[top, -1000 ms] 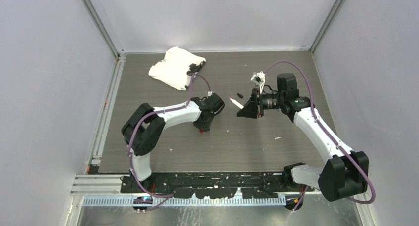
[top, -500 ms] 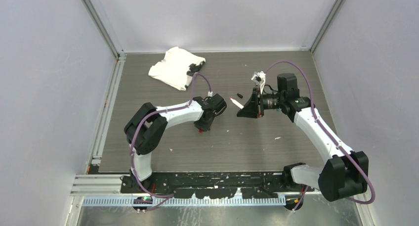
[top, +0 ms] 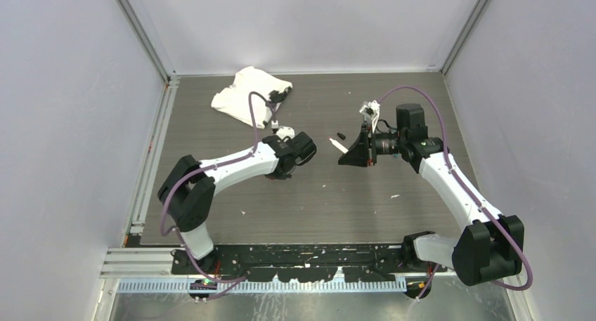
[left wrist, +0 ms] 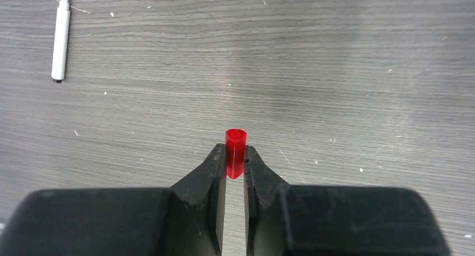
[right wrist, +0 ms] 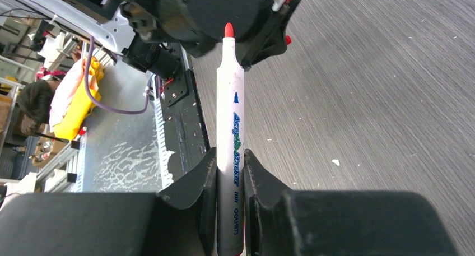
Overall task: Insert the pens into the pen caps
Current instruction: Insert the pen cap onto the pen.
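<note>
In the left wrist view my left gripper [left wrist: 235, 152] is shut on a short red pen cap [left wrist: 236, 144], which stands upright between the fingertips above the table with its open end facing the camera. My right gripper [right wrist: 230, 158] is shut on a white pen [right wrist: 230, 116] with a red tip [right wrist: 228, 30]. That tip points toward the left gripper's black body [right wrist: 213, 9]. In the top view the pen [top: 337, 146] juts left from the right gripper [top: 344, 152], a short gap from the left wrist [top: 299, 149]. Another white pen [left wrist: 60, 36], black-tipped, lies on the table.
A small black cap [top: 341, 135] lies on the table just behind the held pen. A crumpled white cloth [top: 242, 96] sits at the back left with a dark object [top: 280, 95] on its edge. White flecks dot the grey wood-grain table [top: 365, 201].
My left gripper has closed on the red cap and risen off the table, its arm drawing back and the elbow dropping left. The right arm and its pen have hardly moved.
</note>
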Robot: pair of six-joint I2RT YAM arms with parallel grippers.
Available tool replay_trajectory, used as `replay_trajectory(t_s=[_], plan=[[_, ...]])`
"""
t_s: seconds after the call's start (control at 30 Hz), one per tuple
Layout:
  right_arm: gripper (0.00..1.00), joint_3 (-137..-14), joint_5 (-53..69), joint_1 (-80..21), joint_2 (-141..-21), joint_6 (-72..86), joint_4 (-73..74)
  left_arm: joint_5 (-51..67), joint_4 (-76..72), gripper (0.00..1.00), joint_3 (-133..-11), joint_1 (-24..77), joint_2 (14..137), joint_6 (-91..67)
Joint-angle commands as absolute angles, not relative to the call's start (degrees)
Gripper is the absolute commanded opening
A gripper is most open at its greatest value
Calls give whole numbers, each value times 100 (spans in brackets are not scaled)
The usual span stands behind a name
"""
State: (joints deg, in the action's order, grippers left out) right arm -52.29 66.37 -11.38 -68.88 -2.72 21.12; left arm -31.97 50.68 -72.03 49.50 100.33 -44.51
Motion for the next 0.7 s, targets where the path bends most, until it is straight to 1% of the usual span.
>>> replay_trajectory(t_s=[0.0,0.33,0.5,0.67], plan=[[1,-5467,6781,-1074,-6843,-343,2065,-3434,5018,1,-7072,4966,9409,-5166],[1,-5467,6818,-1042,-6944,-374,2083,-2965,4121,1,-6235,4957,8064,-5503],[1,-5467,6859,-1030,-6964,-371,2084,-2406,3343,1,-5737,4936,7314,-5551],[1,-5467,6928,-1025,-6925,-378,2096,-1740,2369,1,-4977,4843,6380,-5732]])
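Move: The orange-tipped pen, held in the right gripper, has its writing tip about 16 cm to the right of the left hand, roughly 18 cm above it and about level with it fore-and-aft. The right gripper itself is some 21 cm to the left hand's right, 3 cm back and 15 cm up. A black cap lies about 23 cm right, 18 cm ahead and 6 cm below. From the right hand, that tip is about 5 cm left, 3 cm ahead and 3 cm up. The red cap, already pinched and clear of the table, is carried up about 7 cm by the left arm, which also draws back nearly 3 cm, closing on the pen tip from below. Along the way the wrist swings some 35 degrees, turning the downward fingers towards the right, pen side. The right hand keeps the pen practically still. ##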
